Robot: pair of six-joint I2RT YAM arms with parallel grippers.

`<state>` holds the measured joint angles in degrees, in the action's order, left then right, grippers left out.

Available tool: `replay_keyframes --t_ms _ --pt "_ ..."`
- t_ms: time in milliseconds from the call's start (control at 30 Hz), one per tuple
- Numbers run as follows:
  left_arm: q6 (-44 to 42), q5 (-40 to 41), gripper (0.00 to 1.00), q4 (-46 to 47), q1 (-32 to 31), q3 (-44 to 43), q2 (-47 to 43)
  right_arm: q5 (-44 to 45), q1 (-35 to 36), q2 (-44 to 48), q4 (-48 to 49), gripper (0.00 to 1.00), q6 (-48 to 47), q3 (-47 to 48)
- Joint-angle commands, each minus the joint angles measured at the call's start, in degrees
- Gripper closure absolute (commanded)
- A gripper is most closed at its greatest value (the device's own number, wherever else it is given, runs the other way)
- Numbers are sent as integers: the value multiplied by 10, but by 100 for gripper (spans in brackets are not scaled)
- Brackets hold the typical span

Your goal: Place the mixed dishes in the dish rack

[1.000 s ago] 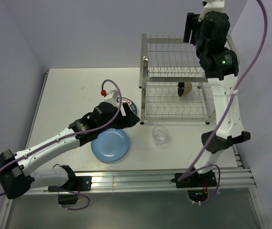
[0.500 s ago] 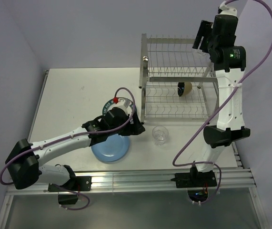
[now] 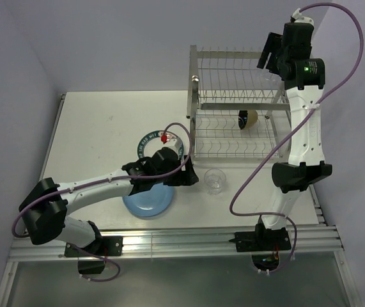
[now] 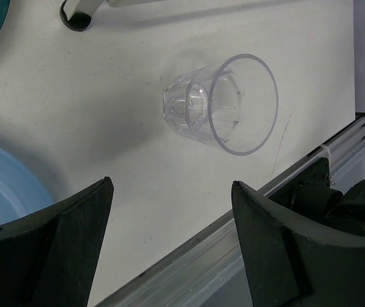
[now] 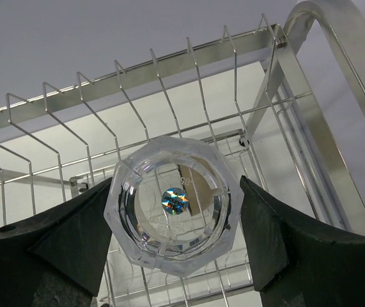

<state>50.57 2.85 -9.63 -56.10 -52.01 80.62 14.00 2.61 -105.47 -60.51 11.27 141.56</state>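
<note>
My left gripper (image 3: 190, 179) is open and empty, just left of a clear glass (image 3: 215, 181) that stands on the table. In the left wrist view the glass (image 4: 220, 105) lies beyond the open gripper (image 4: 172, 185). The light-blue plate (image 3: 147, 197) lies under my left arm, and the white plate with the teal lettered rim (image 3: 149, 137) is behind it. My right gripper (image 5: 176, 192) is shut on the second clear glass (image 5: 174, 208), its base towards the camera, above the top shelf of the dish rack (image 3: 233, 67). The small tan bowl (image 3: 247, 119) sits on the lower shelf.
The rack's front foot (image 4: 77, 18) stands on the table near the glass. The metal rail at the table's near edge (image 4: 233, 230) runs well in front of my left fingers. The rack's upright wire prongs (image 5: 131, 96) and corner post (image 5: 335, 96) surround the held glass.
My left gripper has moved right over the blue plate to beside the table glass. My right arm has moved down over the rack's top shelf.
</note>
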Motion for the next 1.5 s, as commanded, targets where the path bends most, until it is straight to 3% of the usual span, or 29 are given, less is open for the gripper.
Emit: replay_keyframes --t_ms 0,67,100,133,200,233,267,667,1000,1200,1367,1400,1467 --pt "1 8 19 19 -3 -41 17 5 -5 -12 -20 90 8 20" --pt "1 8 19 18 -3 -49 30 4 -5 -16 -20 82 6 20" --pt "1 6 18 20 -3 -55 32 3 -5 -18 -20 65 6 19" --pt "1 5 18 21 -3 -57 35 3 -5 -18 -19 56 5 20" --pt "1 1 18 22 -3 -63 45 2 -5 -14 -15 20 6 18" --pt "1 0 17 26 -3 -64 52 2 -5 -11 -13 6 5 18" --pt "2 -1 16 28 -3 -65 55 2 -5 -10 -8 1 4 17" --pt "12 1 16 51 -3 -87 118 21 11 67 24 0 -1 6" --pt "6 18 20 42 -4 -137 191 184 193 192 32 0 -20 -91" --pt "-5 48 30 2 -20 -179 235 243 277 280 37 0 10 -203" --pt "-1 51 60 7 -32 -173 250 257 317 353 32 0 41 -277" --pt "1 51 72 8 -33 -171 249 259 322 361 26 0 46 -284" --pt "4 51 86 13 -35 -159 240 258 330 389 9 0 69 -313"
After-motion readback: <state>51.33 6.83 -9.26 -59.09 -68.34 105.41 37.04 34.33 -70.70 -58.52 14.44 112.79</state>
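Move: From the left gripper, the glass on the table is about 10 cm right, 2 ahead and 8 below. The rack's near-left foot is roughly 2 right, 8 ahead and 12 below; the blue plate 13 left, 2 back. The right gripper already holds an upside-down glass; its resting place on the rack's upper tier is directly beneath, about 4 cm down. The bowl on the lower tier is some 30 below, 3 back and 3 left. Bring the left gripper about 7 cm right and nearly as far down, a little forward, to the near side of the table glass, then close the wide-open fingers nearly shut on its rim wall. Meanwhile hold the right hand almost still, open it to let go of the upside-down glass, then draw it back some 18 cm and left 9, rising over the rack before sinking slightly, fingers tipping up a little. ##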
